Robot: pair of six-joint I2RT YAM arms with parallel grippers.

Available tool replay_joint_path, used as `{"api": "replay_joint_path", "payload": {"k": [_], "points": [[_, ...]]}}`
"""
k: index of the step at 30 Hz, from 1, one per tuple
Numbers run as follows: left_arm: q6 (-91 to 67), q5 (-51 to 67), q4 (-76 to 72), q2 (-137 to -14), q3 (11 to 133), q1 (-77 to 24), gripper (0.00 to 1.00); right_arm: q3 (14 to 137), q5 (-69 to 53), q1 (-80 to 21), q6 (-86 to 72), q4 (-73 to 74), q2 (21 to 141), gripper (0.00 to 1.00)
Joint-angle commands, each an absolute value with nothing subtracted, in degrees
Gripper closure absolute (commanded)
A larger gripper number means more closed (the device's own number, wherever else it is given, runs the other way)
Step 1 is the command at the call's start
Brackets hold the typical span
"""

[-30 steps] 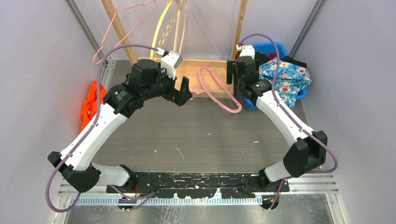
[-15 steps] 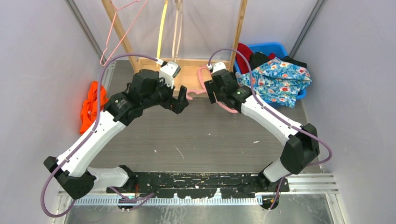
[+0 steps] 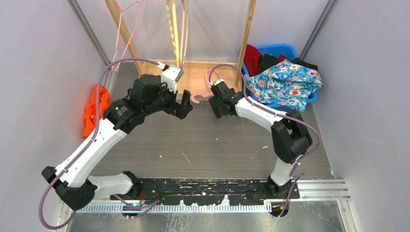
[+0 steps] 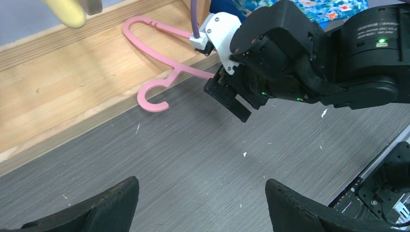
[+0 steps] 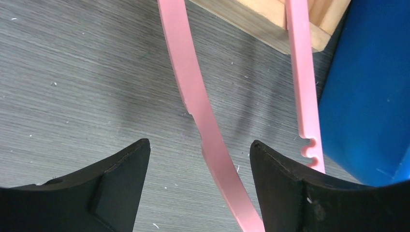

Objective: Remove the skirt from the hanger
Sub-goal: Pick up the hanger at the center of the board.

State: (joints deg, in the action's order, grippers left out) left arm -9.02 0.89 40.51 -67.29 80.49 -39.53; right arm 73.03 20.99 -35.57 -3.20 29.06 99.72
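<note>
The skirt (image 3: 285, 82), blue with a flower print, lies heaped on the blue bin (image 3: 283, 48) at the back right; its edge also shows in the left wrist view (image 4: 319, 7). The pink hanger (image 3: 196, 98) lies bare, partly on the wooden rack base and partly on the table. It also shows in the left wrist view (image 4: 153, 96) and the right wrist view (image 5: 193, 96). My right gripper (image 3: 216, 108) (image 5: 199, 145) is open just above the hanger's arm, one finger on each side. My left gripper (image 3: 186, 107) (image 4: 200, 181) is open and empty, left of the hanger's hook.
A wooden rack (image 3: 193, 72) stands at the back with a pink wire hanger (image 3: 125, 24) and a yellow hanger (image 3: 172, 24) hanging from it. An orange cloth (image 3: 94, 108) lies at the left wall. Red and dark clothes lie in the bin.
My right gripper has swung left from the bin to over the pink hanger. My left gripper has drawn back a little. The hanging hangers have swung.
</note>
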Motion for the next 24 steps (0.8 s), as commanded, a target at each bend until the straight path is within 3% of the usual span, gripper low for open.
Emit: {"api": "replay_joint_path", "payload": {"k": [1,5,8,10,13,14,24], "points": [[-9.44,0.58,37.40,-66.80,81.24,-39.55,0.00,75.30,22.35,-35.90,-3.78,26.36,100.86,0.20],[-9.27,0.01,37.39,-66.34,81.11,-39.55,0.00,75.69,26.00,-35.94,-2.43,25.71,102.33,0.22],[-8.71,-0.42,37.72,-66.10,81.12,-39.52,0.00,75.90,28.06,-35.87,-1.57,25.64,102.74,0.35],[-8.32,-0.63,37.95,-65.98,81.18,-39.53,0.00,76.29,29.06,-35.89,-1.83,25.48,102.54,0.52],[-7.85,-0.91,37.87,-65.60,81.11,-39.52,0.00,77.21,31.10,-35.91,-2.01,26.19,102.25,0.91],[-7.75,-1.03,37.80,-65.50,81.04,-39.54,0.00,77.58,31.54,-35.94,-2.10,26.35,101.97,0.98],[-5.97,-2.19,37.93,-65.21,80.84,-39.46,0.00,82.29,30.17,-35.96,0.76,31.49,95.20,0.99]]}}
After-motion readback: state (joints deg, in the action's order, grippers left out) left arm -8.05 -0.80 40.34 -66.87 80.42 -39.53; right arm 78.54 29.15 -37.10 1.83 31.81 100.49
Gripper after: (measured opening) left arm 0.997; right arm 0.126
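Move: The bar of the pink hanger to be gripped runs between the right gripper's open fingers, about 2 cm below the hand point, 1 cm ahead and 1 cm to the right; the hanger's hook lies some 12 cm to the left and 4 cm ahead. The wooden board's middle is about 12 cm ahead and 16 cm left, the blue bin's roughly 15 cm ahead and 21 cm right. From the left gripper the bar is about 13 cm ahead, 15 cm right and well below. Sink the right gripper about 2 cm more over the hanger's bar, easing slightly forward and right, and shut the fingers so the pads pinch the bar from both sides. Then, keeping that pinch, raise the hanger about 5 cm with a slight drift forward, the hand rolling a few degrees so its left side dips. ##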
